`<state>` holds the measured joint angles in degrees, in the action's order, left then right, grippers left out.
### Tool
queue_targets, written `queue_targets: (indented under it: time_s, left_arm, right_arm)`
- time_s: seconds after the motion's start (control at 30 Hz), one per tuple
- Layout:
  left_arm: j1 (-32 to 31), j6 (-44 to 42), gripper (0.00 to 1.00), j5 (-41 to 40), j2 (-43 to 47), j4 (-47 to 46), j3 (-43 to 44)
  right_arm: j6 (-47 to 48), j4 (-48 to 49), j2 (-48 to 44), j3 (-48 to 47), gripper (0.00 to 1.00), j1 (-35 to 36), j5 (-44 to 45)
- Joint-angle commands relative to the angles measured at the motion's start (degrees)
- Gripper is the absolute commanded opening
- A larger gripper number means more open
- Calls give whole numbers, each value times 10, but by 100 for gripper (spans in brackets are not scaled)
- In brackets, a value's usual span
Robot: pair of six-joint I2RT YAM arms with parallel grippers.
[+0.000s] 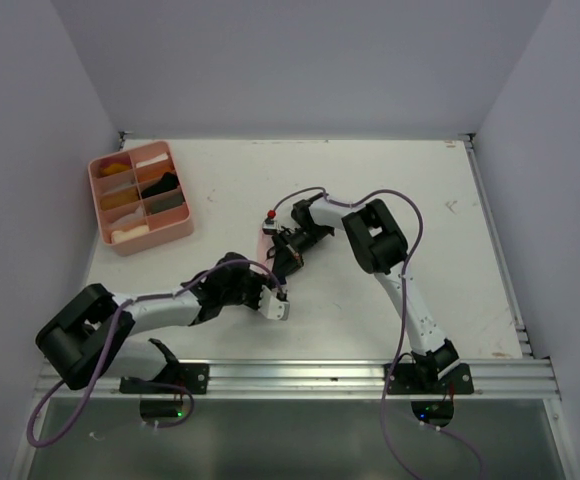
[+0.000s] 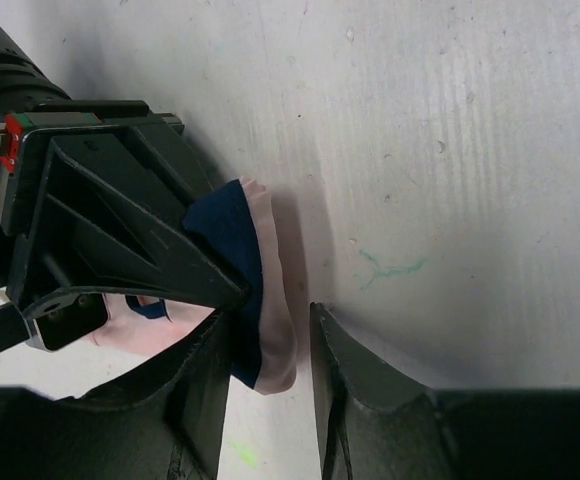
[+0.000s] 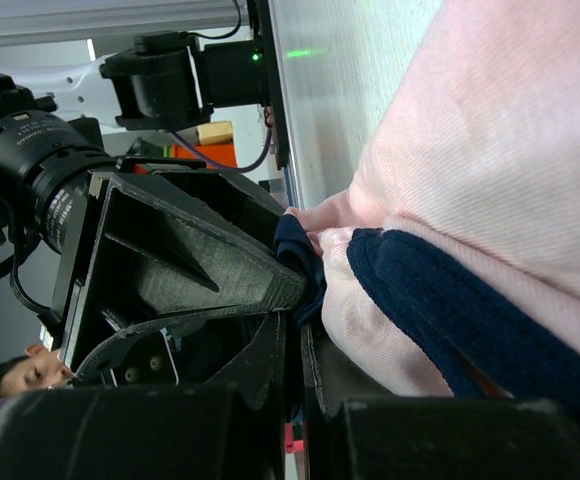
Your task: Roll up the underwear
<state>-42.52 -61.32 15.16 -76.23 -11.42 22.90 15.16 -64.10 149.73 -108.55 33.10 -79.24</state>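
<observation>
The pale pink underwear (image 1: 265, 243) with dark blue edging lies mid-table, partly rolled. My right gripper (image 1: 282, 258) is shut on its dark edge; in the right wrist view the edging runs between the nearly closed fingers (image 3: 300, 325), and the pink cloth (image 3: 490, 150) bulges to the right. My left gripper (image 1: 278, 295) faces it from the near side. In the left wrist view its jaws (image 2: 268, 318) straddle the rolled end of the underwear (image 2: 275, 300). The left finger touches the cloth and a thin gap shows at the right finger (image 2: 345, 380).
A pink compartment tray (image 1: 185, 226) stands at the far left of the table, with dark, orange and pale items in its sections. The two grippers sit nearly tip to tip. A metal rail (image 1: 300, 375) runs along the near edge.
</observation>
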Motion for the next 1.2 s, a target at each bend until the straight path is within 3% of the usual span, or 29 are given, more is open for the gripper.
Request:
queue_targets:
  time_s: [0.0, 0.1, 0.23, 0.33, 0.43, 0.5, 0.57, 0.73, 0.93, 1.03, 1.17]
  left_arm:
    - [-4, -11, 38, -2, -27, -32, -7]
    - [-5, -9, 27, -2, -40, -35, 3]
    - [-6, -11, 0, 4, -53, 47, 36]
    - [-5, -14, 0, 35, -51, 113, 52]
    - [-6, -10, 0, 52, -45, 182, 66]
    - [-6, -7, 0, 65, -42, 214, 72]
    - [-6, -8, 0, 79, -42, 228, 80]
    - [-5, -7, 0, 130, -64, 310, 127]
    - [41, -7, 0, 237, -168, 456, 261]
    - [89, -19, 0, 287, -259, 548, 361]
    - [125, -34, 0, 318, -373, 641, 469]
  right_arm:
    - [20, 6, 57, 26, 0, 3, 81]
    - [21, 6, 58, 26, 0, 3, 81]
    - [21, 8, 51, 26, 3, 3, 87]
    - [1, 43, 22, 34, 31, -1, 107]
    - [-67, 116, -22, 55, 52, -18, 141]
    - [-80, 120, -42, 36, 56, -29, 152]
    - [-100, 122, -52, 15, 68, -47, 176]
    - [-117, 127, -94, -55, 81, -96, 213]
    - [-70, 158, -183, -61, 92, -154, 292]
    - [-17, 201, -244, -26, 97, -180, 349]
    - [15, 302, -397, 80, 99, -198, 425]
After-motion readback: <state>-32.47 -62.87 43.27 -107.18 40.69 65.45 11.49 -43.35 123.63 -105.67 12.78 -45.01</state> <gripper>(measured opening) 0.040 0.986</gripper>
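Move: The underwear's navy hem stands between the left hand's open fingers, about 1 cm ahead and 1 cm right of the hand point at the same height, and already sits in the right hand's shut fingers. The folded pink cloth lies some 7 cm ahead of the left hand, 3 cm right and 1 cm below. The organizer box is roughly 22 cm ahead of the left hand, 32 cm left and level in height. The left hand eases about 1 cm forward and shuts on the navy hem, then draws it back some 4 cm close above the table and returns forward and rightward, tipping about 45 degrees so its fingertips swing towards the base. Once it has closed, the right hand, still until then, opens wide, lets go and leaves forward about 20 cm, rightward and finally up, its fingers tilting downward. ##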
